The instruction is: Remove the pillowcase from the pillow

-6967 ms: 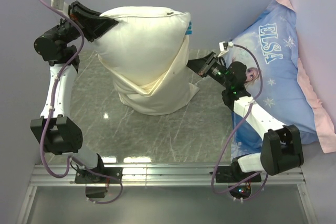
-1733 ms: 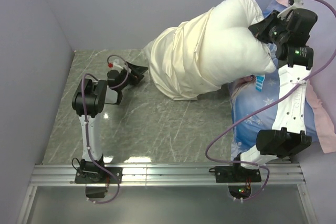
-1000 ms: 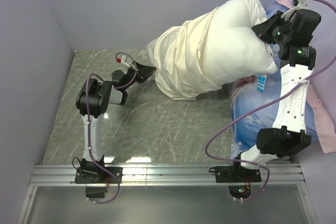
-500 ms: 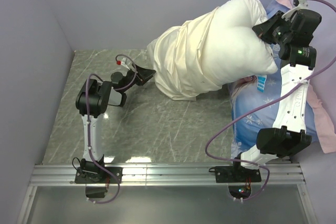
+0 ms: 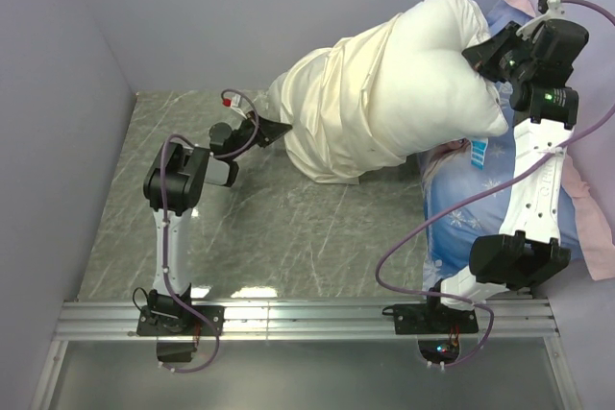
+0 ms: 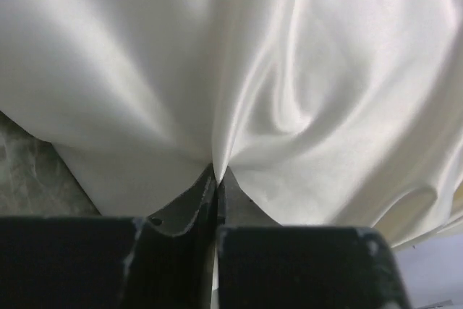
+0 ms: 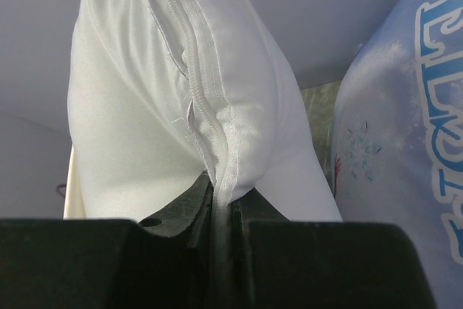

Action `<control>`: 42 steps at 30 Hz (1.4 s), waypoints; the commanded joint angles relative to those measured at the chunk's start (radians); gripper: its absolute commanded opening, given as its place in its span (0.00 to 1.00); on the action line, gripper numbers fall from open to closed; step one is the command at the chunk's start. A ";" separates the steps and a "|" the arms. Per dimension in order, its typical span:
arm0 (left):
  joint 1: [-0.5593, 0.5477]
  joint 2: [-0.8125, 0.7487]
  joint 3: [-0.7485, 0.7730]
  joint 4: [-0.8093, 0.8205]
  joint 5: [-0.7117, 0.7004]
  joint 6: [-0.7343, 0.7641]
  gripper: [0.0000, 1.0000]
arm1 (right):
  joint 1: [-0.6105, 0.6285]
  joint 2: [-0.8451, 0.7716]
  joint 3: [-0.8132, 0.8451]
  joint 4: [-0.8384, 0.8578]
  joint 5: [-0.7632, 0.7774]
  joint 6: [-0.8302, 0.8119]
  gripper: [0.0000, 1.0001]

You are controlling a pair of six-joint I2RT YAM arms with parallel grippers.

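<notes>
The white pillow [image 5: 442, 84] hangs tilted in the air at the upper right, its right half bare. The cream pillowcase [image 5: 332, 117] still wraps its lower left half and rests on the table. My right gripper [image 5: 483, 53] is shut on the pillow's seamed edge [image 7: 217, 150] and holds it high. My left gripper [image 5: 279, 129] is shut on a fold of the pillowcase [image 6: 217, 106] at its lower left end, low over the table.
The blue ELSA pillow [image 5: 480, 208] lies at the right under my right arm and shows in the right wrist view [image 7: 405, 128]. The grey marble tabletop [image 5: 288, 228] stretches in front. Purple walls close in at the left and back.
My left gripper has moved right to the pillowcase's lower end and closed on its fabric. The right gripper keeps holding the pillow up, almost still.
</notes>
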State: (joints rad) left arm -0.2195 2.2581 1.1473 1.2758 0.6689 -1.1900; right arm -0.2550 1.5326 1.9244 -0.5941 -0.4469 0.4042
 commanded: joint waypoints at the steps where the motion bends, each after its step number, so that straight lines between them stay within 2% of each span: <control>1: -0.003 -0.032 0.038 -0.086 -0.008 0.082 0.04 | -0.006 -0.054 0.004 0.037 -0.023 0.007 0.00; 3: 0.003 -0.061 0.029 -0.162 -0.064 0.130 0.01 | -0.006 -0.058 0.021 0.033 -0.026 0.016 0.00; 5: 0.023 -0.124 0.023 -0.329 -0.130 0.167 0.01 | -0.007 -0.065 0.042 0.034 -0.044 0.033 0.00; 6: 0.031 -0.144 0.031 -0.417 -0.216 0.215 0.00 | -0.013 -0.068 0.047 0.045 -0.052 0.065 0.00; 7: 0.049 -0.190 0.049 -0.584 -0.271 0.240 0.00 | -0.024 -0.071 0.051 0.054 -0.065 0.083 0.00; 9: 0.071 -0.270 0.058 -0.714 -0.424 0.292 0.00 | -0.035 -0.083 0.065 0.100 -0.122 0.151 0.00; 10: 0.095 -0.294 0.069 -0.828 -0.468 0.302 0.00 | -0.044 -0.091 0.073 0.112 -0.136 0.169 0.00; 13: 0.146 -0.354 0.116 -0.921 -0.537 0.342 0.00 | -0.043 -0.094 0.129 0.123 -0.156 0.211 0.00; 14: 0.155 -0.365 0.138 -1.014 -0.564 0.352 0.00 | -0.044 -0.100 0.151 0.126 -0.157 0.220 0.00; 19: 0.242 -0.449 0.158 -1.151 -0.710 0.357 0.00 | -0.096 -0.144 0.174 0.189 -0.191 0.315 0.00; 24: 0.380 -0.488 0.169 -1.272 -0.742 0.282 0.00 | -0.197 -0.152 0.183 0.252 -0.237 0.427 0.00; 29: 0.473 -0.519 0.232 -1.380 -0.813 0.319 0.00 | -0.305 -0.161 0.105 0.368 -0.303 0.582 0.00; 35: 0.568 -0.563 0.298 -1.474 -0.894 0.360 0.00 | -0.314 -0.163 0.068 0.367 -0.286 0.567 0.00; 38: 0.603 -0.586 0.331 -1.523 -0.980 0.349 0.00 | -0.339 -0.172 0.041 0.352 -0.273 0.555 0.00; 42: 0.657 -0.611 0.345 -1.535 -1.015 0.356 0.00 | -0.356 -0.163 0.042 0.352 -0.271 0.570 0.00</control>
State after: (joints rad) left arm 0.2714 1.6440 1.4521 -0.2405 0.0750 -0.8940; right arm -0.4900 1.4220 1.9224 -0.4774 -0.8928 0.9493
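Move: The left gripper is nearly shut with a fold of the pillowcase's closed end right between its fingers. The pillowcase's middle lies some 12 cm to its right, 3 cm farther out and 8 cm higher; the bare part of the pillow is about 30 cm right, 8 cm ahead and 20 cm up. The right hand still holds the pillow's zipped end, with the pillowcase roughly 27 cm to its left, 10 cm back and 20 cm below. Pulling away to the left, the left hand first shuts on the pillowcase fold, then sweeps about 35 cm left, dipping slightly before climbing some 12 cm, bowing forward and back while turning counter-clockwise and tipping down. The right hand keeps its pinch on the pillow's zipped end, going up and back about 8 cm each and rolling its left side up. ##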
